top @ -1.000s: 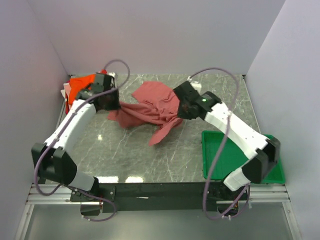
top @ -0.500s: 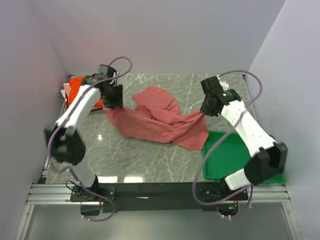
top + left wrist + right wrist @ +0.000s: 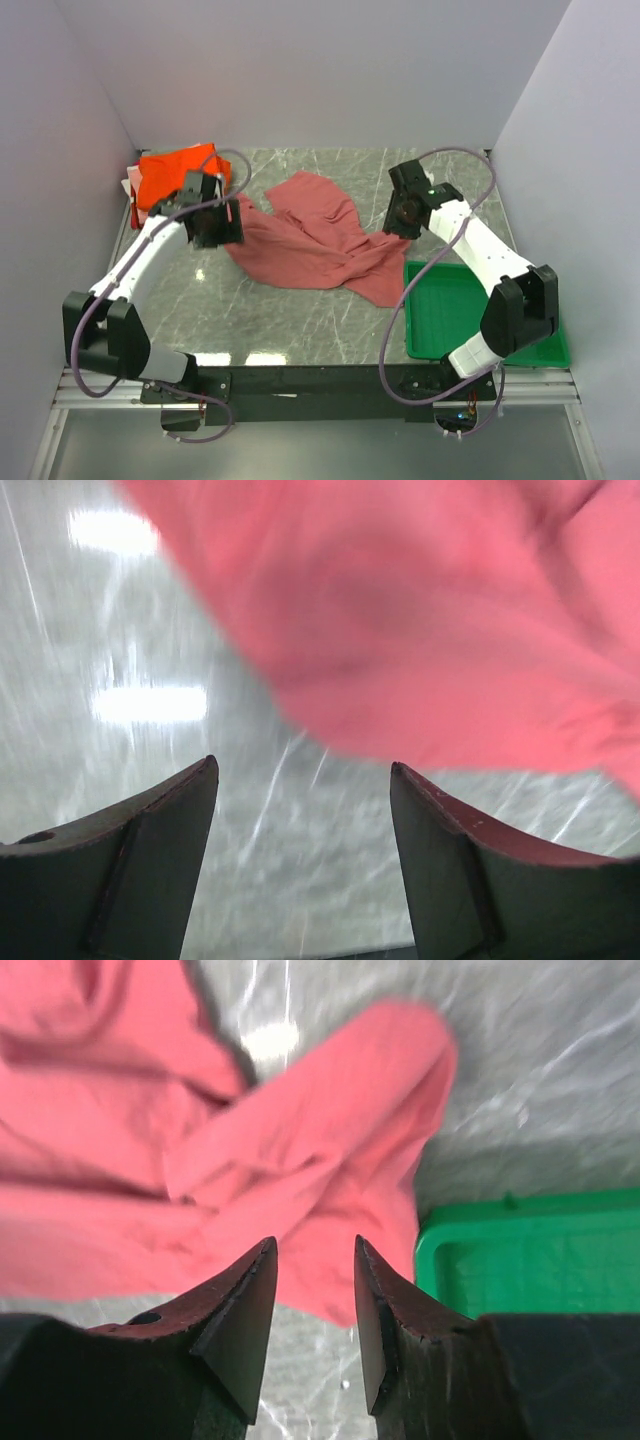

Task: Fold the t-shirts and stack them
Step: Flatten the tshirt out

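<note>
A brick-red t-shirt (image 3: pixel 315 240) lies crumpled and spread across the middle of the marble table; it also fills the top of the left wrist view (image 3: pixel 420 620) and the right wrist view (image 3: pixel 250 1170). A bright orange t-shirt (image 3: pixel 172 172) sits at the back left corner. My left gripper (image 3: pixel 222 222) hovers at the red shirt's left edge, open (image 3: pixel 303 770) with only bare table between its fingers. My right gripper (image 3: pixel 400 212) is at the shirt's right end, open (image 3: pixel 314 1245), holding nothing.
A green plastic tray (image 3: pixel 455 310) stands at the front right, its corner (image 3: pixel 530 1250) just right of the red shirt. White and pale cloth peeks out beside the orange shirt at the left wall (image 3: pixel 131 188). Walls enclose the table on three sides.
Both grippers have opened and let go of the red shirt, which was stretched out between them and now lies on the table. The left arm has swung lower, the right gripper has drawn back a little.
</note>
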Controlling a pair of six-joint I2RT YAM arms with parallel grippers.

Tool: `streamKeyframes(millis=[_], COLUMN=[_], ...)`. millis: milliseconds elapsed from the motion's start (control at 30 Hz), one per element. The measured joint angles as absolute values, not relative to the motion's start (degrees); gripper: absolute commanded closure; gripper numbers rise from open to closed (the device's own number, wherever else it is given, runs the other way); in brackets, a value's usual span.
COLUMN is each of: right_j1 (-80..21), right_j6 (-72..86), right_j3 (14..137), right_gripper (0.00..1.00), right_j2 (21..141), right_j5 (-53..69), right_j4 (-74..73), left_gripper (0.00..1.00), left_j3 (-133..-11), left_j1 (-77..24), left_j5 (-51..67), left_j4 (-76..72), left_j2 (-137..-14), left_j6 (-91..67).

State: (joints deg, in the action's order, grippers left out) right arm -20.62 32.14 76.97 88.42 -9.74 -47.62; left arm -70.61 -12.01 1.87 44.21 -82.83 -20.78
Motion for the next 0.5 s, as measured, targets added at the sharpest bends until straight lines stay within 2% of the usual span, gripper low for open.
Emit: streamKeyframes(millis=[100,200,467,500], right_j1=[-22.33,-23.44,-23.64,-23.64], right_j6=[32.75,33.36,33.87,33.91], right_j3=[73.12,70.11,69.71,69.69], right_gripper=[0.56,0.56,0.56,0.56], right_j2=[88.05,89.10,91.15,91.13], right_j5=[-8.23,-7.42,-10.33,-10.63], right_j4=[-46.87,-46.74,-47.79,-47.75], left_gripper=[0.26,0.26,0.28,0.31], left_j3=[-61.95,-57.80,-59.55,-60.05], left_j1=[-11.81,-11.64,-11.29,-11.20], left_j5=[1.93,2.74,5.08,5.23], left_j4=[43.07,41.47,34.33,33.43], left_j2=[-79.66,-81.54,-87.50,-88.38], left_j6=[-22.50,-23.81,-24.75,-24.73])
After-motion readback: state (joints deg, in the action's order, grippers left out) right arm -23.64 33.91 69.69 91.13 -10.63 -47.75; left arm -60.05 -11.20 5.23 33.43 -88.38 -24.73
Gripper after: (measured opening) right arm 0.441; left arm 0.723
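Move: The t-shirt's left edge lies about 4 cm ahead of my left hand, 3 cm to its left and 14 cm below. The shirt's near-left corner is some 5 cm back and 3 cm right, and the orange stack about 20 cm ahead and 17 cm left. From my right hand, the shirt's near-right corner lies some 7 cm back, 1 cm right and 14 cm below. The green tray's middle is about 11 cm back and 21 cm right. Both my open hands drop towards the spread t-shirt without closing. My left sinks about 7.5 cm, drawing back some 4 cm on the way down, then sweeps forward again by nearly as much at that lower height over the shirt's left side. My right sinks 5.5 cm and draws back 3.5 cm towards the near-right corner, tipping its fingers steeper by about 10 degrees, then hovers there. ##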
